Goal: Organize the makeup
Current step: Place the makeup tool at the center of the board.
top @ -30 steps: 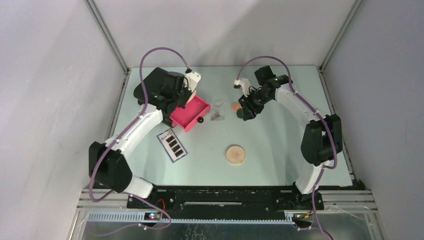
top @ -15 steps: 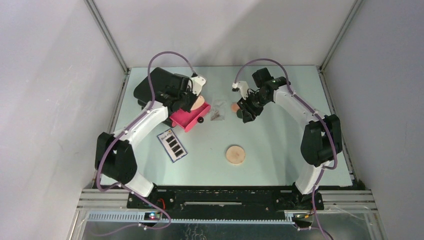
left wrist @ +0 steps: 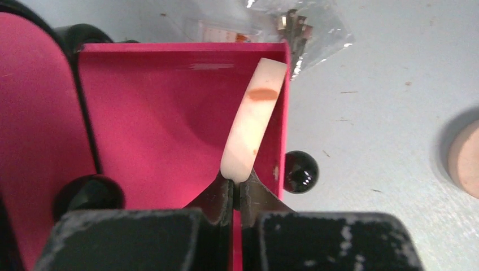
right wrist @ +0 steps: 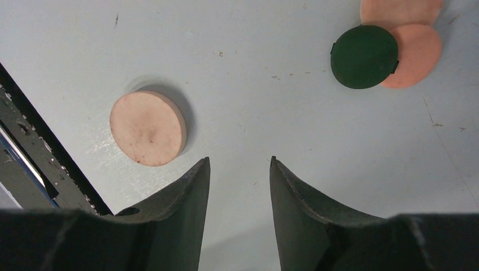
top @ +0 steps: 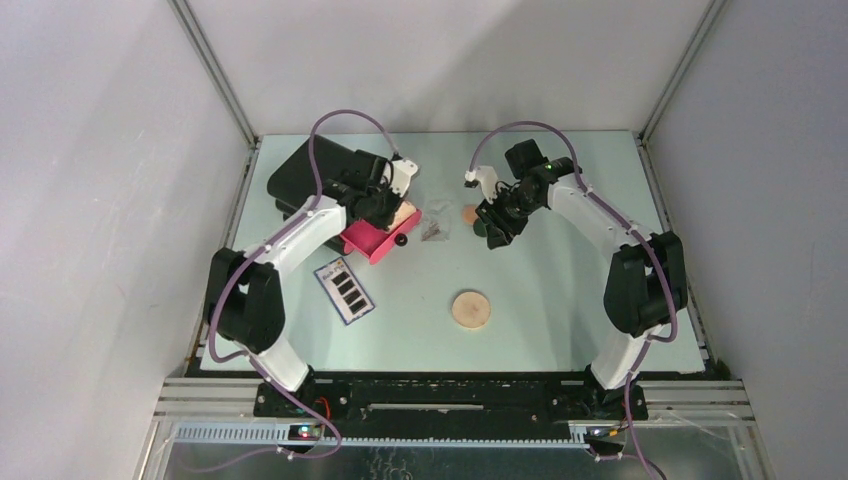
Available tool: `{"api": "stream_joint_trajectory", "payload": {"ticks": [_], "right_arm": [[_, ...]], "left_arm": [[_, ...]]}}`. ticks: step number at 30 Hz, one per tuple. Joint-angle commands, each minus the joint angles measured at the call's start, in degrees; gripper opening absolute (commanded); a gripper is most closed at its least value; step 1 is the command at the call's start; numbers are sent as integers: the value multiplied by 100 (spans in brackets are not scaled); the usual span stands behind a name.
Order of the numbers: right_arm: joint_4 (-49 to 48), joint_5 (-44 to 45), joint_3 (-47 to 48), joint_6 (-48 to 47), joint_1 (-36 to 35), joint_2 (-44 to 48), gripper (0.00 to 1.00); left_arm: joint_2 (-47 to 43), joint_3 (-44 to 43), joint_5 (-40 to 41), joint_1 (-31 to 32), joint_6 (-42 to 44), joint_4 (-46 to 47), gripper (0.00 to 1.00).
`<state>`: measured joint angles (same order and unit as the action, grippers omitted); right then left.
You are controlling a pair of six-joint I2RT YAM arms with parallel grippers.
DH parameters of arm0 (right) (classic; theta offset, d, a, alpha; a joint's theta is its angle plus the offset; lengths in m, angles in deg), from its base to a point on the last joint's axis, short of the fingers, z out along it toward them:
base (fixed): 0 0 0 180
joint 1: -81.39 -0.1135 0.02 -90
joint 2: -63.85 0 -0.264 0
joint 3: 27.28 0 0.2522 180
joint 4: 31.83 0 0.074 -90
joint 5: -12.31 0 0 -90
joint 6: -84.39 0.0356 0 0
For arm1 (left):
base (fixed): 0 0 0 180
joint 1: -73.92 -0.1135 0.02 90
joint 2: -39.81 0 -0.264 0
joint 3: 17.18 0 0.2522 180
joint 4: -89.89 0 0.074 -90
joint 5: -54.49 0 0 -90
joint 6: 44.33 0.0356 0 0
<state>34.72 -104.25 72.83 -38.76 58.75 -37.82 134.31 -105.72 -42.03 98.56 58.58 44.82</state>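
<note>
My left gripper (left wrist: pixel 237 183) (top: pixel 388 205) is shut on the rim of a tan round disc (left wrist: pixel 251 130), held edge-on inside the open pink drawer (left wrist: pixel 169 118) (top: pixel 368 240) near its front wall. A second tan disc (top: pixel 471 309) (right wrist: pixel 148 128) lies flat mid-table. My right gripper (right wrist: pixel 238 161) (top: pixel 495 225) hovers open over bare table, holding nothing. A dark-green round (right wrist: pixel 364 56) overlaps a peach round (right wrist: pixel 418 53). The clear packet (top: pixel 436 220) (left wrist: pixel 305 28) lies just right of the drawer. The flat palette (top: pixel 344 290) lies in front of the drawer.
The black box (top: pixel 310 170) stands at the back left, behind the pulled-out drawer. The drawer's black knob (left wrist: pixel 299 171) (top: pixel 402 241) sticks out toward the packet. Another peach round (right wrist: pixel 398 8) touches the first. Grey walls enclose the table.
The left arm has swung right and forward, carrying the tan disc over and into the pink drawer. The right gripper has barely shifted and stays open.
</note>
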Motion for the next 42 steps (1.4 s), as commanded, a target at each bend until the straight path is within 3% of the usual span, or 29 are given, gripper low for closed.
{"api": "stream_joint_trajectory", "payload": {"ticks": [1,6,11,15,19,25,37,42], "right_arm": [[-125,38,14,-113,-48,297,52],[-121,62,23,-133,-78,263,52],[-114,140,23,-153,-135,261,52],[-112,184,1,-164,-162,261,52],[-113,228,-4,-175,-187,261,52],[-134,315,-71,-199,-234,279,51],[-122,459,-91,-227,-272,242,51],[-43,622,-28,-304,-176,337,51]], "left_arm": [[-392,2,914,6,113,363,0],[-832,327,1827,1,390,841,0],[-986,424,2106,-12,510,942,0],[-1106,480,2047,-21,549,926,0],[-1263,633,1464,-14,684,874,0],[-1140,604,1376,-19,718,274,0],[-1619,1498,1716,186,1163,859,0],[-1802,1618,1193,216,1328,745,1]]}}
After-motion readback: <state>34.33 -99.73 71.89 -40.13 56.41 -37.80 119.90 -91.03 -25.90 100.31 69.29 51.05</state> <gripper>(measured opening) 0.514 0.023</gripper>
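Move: The left gripper already holds the makeup tool, a round tan puff pinched by its rim, above the makeup box's open pink drawer. The drawer's middle is level with the hand, about 3 cm left and 7 cm below. The drawer's black knob is some 2 cm back and 2 cm right. The clear bag lies on the table about 3 cm ahead and 9 cm right. From the right hand, the drawer's middle is about 25 cm left and 4 cm ahead. Lift the left gripper some 6 cm out of the drawer's front right part while carrying the puff about 5 cm left and a little forward. Then draw it back about 5 cm and lower it again by over 4 cm above the drawer's near left end. Tilt the wrist some 20 degrees so the fingertips swing outward and left, and keep the fingers shut on the puff. ##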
